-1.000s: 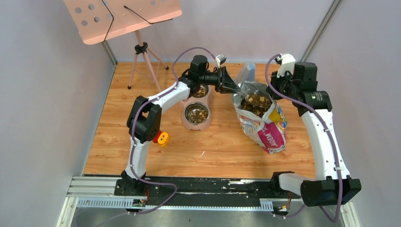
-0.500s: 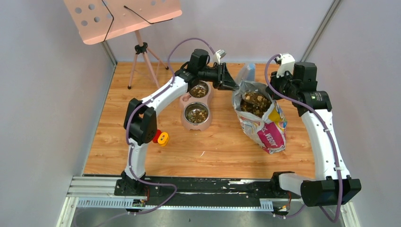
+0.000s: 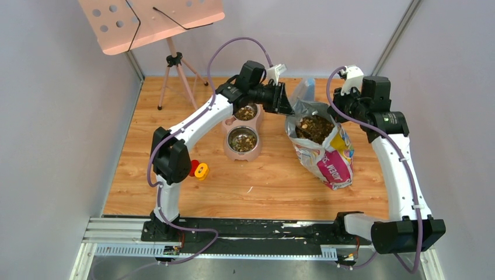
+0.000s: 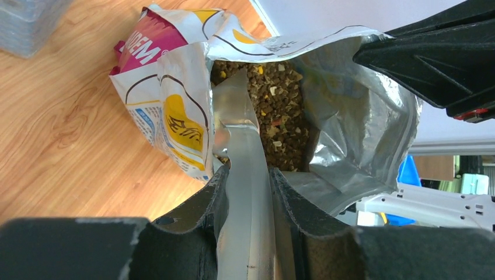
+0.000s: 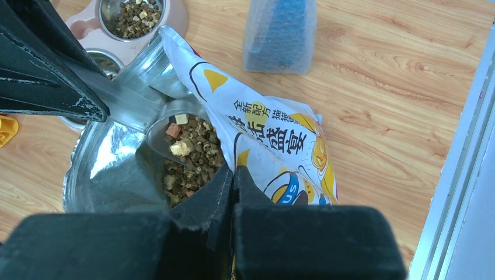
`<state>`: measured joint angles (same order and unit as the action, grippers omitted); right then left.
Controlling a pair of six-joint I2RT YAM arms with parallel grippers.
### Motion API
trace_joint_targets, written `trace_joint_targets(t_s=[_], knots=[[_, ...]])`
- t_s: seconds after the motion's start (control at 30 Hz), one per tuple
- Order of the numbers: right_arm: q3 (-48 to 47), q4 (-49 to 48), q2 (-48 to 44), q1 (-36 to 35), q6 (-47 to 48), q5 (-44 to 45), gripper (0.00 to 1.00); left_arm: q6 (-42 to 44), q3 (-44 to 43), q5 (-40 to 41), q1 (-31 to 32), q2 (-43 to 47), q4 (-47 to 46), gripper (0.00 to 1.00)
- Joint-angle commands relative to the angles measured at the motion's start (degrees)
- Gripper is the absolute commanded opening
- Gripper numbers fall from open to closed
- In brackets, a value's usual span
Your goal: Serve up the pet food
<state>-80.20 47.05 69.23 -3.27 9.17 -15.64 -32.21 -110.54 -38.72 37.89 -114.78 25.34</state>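
Observation:
The pet food (image 3: 315,127) fills an open printed bag (image 3: 327,157) standing right of centre. My left gripper (image 3: 285,100) is shut on the handle of a clear plastic scoop (image 4: 239,134). The scoop's bowl (image 5: 175,131) lies inside the bag with some kibble (image 5: 195,154) on it. My right gripper (image 5: 232,172) is shut on the bag's (image 5: 274,140) right rim, pinching it between its fingers. In the top view this right gripper (image 3: 341,108) sits at the bag's far right edge. A pink double bowl (image 3: 229,153) left of the bag holds kibble in both cups.
A clear wrapped blue container (image 3: 303,88) stands behind the bag. A red-and-yellow toy (image 3: 198,170) lies by the left arm. A pink music stand (image 3: 152,20) on a tripod (image 3: 175,64) occupies the back left corner. Walls close in on both sides.
The left arm's elbow has swung left and its wrist has edged toward the bag with the scoop. The right arm and bag have stayed still.

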Motion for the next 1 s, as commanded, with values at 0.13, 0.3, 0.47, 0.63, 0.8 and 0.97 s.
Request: trace_joint_targets(t_s=[0.13,0.3,0.47,0.63,0.8,0.97], knots=[[-1.2,-2.8,0.5,0.1,1.5,0.5,0.0,-0.6,-2.2,-0.1,-3.3,0.5,-0.9,0.0],[-0.8,-2.8,0.6,0.1,2.1,1.0,0.0,-8.8,-0.1,-6.3,-7.3,-0.4,-6.1,0.0],[-0.3,-2.8,0.9,0.2,2.3,0.8,0.0,-29.5,8.6,-19.8,-9.8,-0.8,-28.6,0.0],[-1.3,-2.8,1.8,0.1,2.3,0.2,0.0,-33.5,9.2,-23.8,-10.3,-2.2,-30.1,0.0],[-1.9,-2.8,1.8,0.1,2.8,0.6,0.0,-38.2,14.1,-23.9,-12.3,-0.4,-26.9,0.0],[-1.7,-2.8,1.7,0.1,2.4,0.4,0.0,-38.2,14.2,-24.7,-12.6,0.8,-21.6,0.0]])
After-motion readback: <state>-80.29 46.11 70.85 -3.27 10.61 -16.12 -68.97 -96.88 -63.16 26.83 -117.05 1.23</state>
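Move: The pet food in the open bag lies about 9 cm to the right of the left hand, 1 cm back and some 10 cm below; the scoop held there already reaches into it. The far pet bowl is about 15 cm left of that hand and 15 cm ahead, the near bowl 15 cm left and 3 cm ahead, both some 22 cm lower. From the right hand, pinching the bag's rim, the food is about 6 cm left, level fore and aft, 11 cm down. The scoop, still gripped in the left hand, is drawn up out of the pet food and leftward towards the bowls' side of the bag, about 5 cm left and 2 cm forward; the hand first rises some 2 cm, then sinks back as much. On the way the wrist rolls about 35 degrees, far side dipping, and the fingers come nearer level. The right hand keeps its pinch on the bag's rim. ##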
